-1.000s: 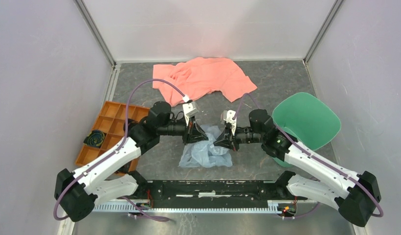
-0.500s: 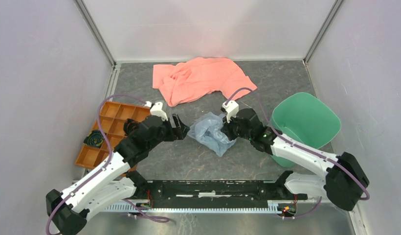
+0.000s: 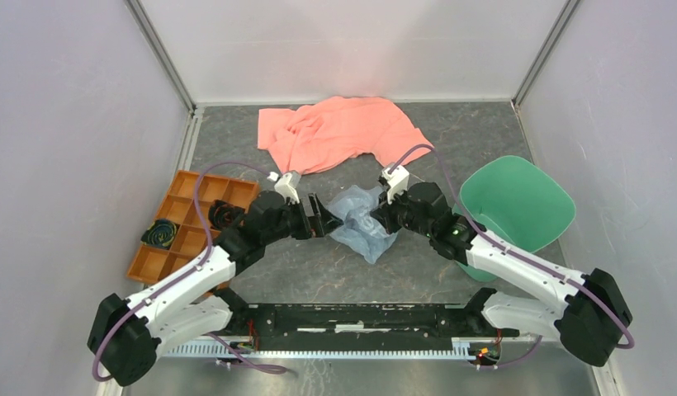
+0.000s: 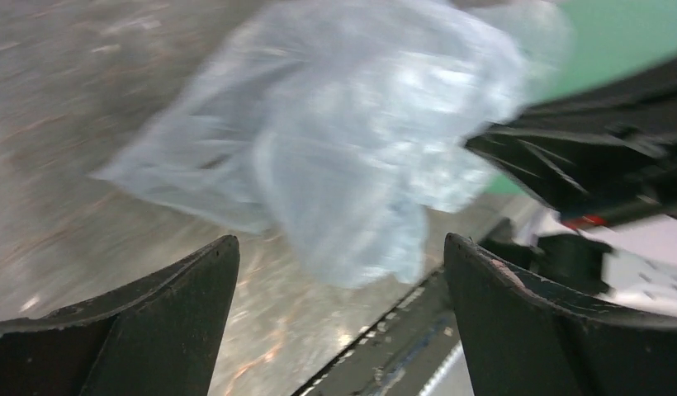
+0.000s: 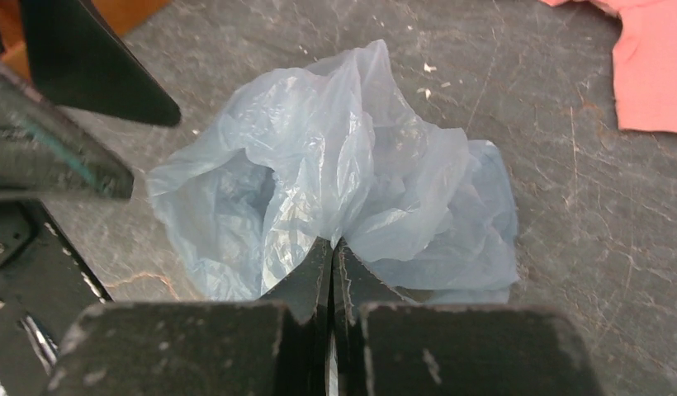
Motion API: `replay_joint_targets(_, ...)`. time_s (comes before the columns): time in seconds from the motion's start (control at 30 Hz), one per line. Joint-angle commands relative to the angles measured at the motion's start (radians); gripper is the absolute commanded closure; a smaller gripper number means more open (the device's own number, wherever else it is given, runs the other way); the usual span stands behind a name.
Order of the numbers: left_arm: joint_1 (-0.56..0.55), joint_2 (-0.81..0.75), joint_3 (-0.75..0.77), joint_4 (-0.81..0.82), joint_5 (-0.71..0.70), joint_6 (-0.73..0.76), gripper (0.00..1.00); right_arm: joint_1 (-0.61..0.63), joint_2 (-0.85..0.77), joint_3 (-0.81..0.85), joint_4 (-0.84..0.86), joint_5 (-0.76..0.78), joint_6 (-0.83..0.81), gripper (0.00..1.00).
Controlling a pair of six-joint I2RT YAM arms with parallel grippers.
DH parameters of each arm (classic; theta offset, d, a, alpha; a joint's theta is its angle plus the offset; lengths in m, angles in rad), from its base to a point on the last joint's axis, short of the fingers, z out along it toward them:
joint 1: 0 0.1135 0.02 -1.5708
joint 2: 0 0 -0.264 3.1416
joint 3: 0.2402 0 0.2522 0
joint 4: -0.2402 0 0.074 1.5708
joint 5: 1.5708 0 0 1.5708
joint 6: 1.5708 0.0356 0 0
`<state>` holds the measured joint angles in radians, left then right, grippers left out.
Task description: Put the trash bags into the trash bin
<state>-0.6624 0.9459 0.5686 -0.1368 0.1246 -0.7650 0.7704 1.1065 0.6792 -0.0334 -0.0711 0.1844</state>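
Observation:
The trash bag (image 3: 364, 224) is a crumpled, pale blue, see-through film hanging just above the grey floor between the two arms. My right gripper (image 3: 376, 219) is shut on a fold of it; in the right wrist view the closed tips (image 5: 332, 244) pinch the film (image 5: 343, 157). My left gripper (image 3: 329, 221) is open, just left of the bag. In the left wrist view its fingers (image 4: 339, 241) stand wide apart with nothing between them, the bag (image 4: 352, 132) a little ahead. The green trash bin (image 3: 517, 202) stands at the right, behind the right arm.
A salmon-pink cloth (image 3: 339, 132) lies at the back of the floor. An orange compartmented tray (image 3: 187, 210) sits at the left, holding a dark coiled item (image 3: 160, 233). Grey walls close in the left, right and back.
The left gripper opened and let go of the bag, drew back left, then came near it again. The right gripper carried the bag down and away from the near edge.

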Motion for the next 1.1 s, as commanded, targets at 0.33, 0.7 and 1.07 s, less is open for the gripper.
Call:
replay_joint_targets(0.33,0.001,0.154,0.082,-0.069,-0.072,0.117,0.37,0.0,-0.042,0.076,0.096,-0.001,0.096,0.99)
replay_joint_targets(0.7,0.02,0.153,0.081,0.007,-0.077,0.05,0.04,0.0,0.038,0.155,0.126,-0.143,0.126,0.97)
replay_joint_targets(1.07,0.114,0.235,0.13,0.074,-0.004,0.063,0.57,-0.001,0.019,0.132,0.096,-0.151,0.127,0.96)
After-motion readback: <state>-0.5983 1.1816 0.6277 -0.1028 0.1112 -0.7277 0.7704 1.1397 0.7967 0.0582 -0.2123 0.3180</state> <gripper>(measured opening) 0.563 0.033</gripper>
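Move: The blue trash bag, pinched at its top by the right hand, has its middle about 8 cm to the right of the open left hand, 2 cm back and 6 cm below. From the right hand it hangs about 3 cm left, 2 cm back and 6 cm below. The salmon cloth lies roughly 19 cm ahead of the left hand, 3 cm right and 12 cm below. The green bin is some 31 cm right of the right hand, 1 cm back and 5 cm below. Still shut on the bag, the right hand lifts it about 7 cm and carries it some 4 cm left towards the left gripper, its left side rolling up about 15 degrees. Beside it the left hand bobs up and right by about 3 cm, swings back down and left while partly closing, then reopens and eases forward and down, ending some 4 cm lower and 3 cm farther out, its fingers starting to close again around the bag's loose left edge. ##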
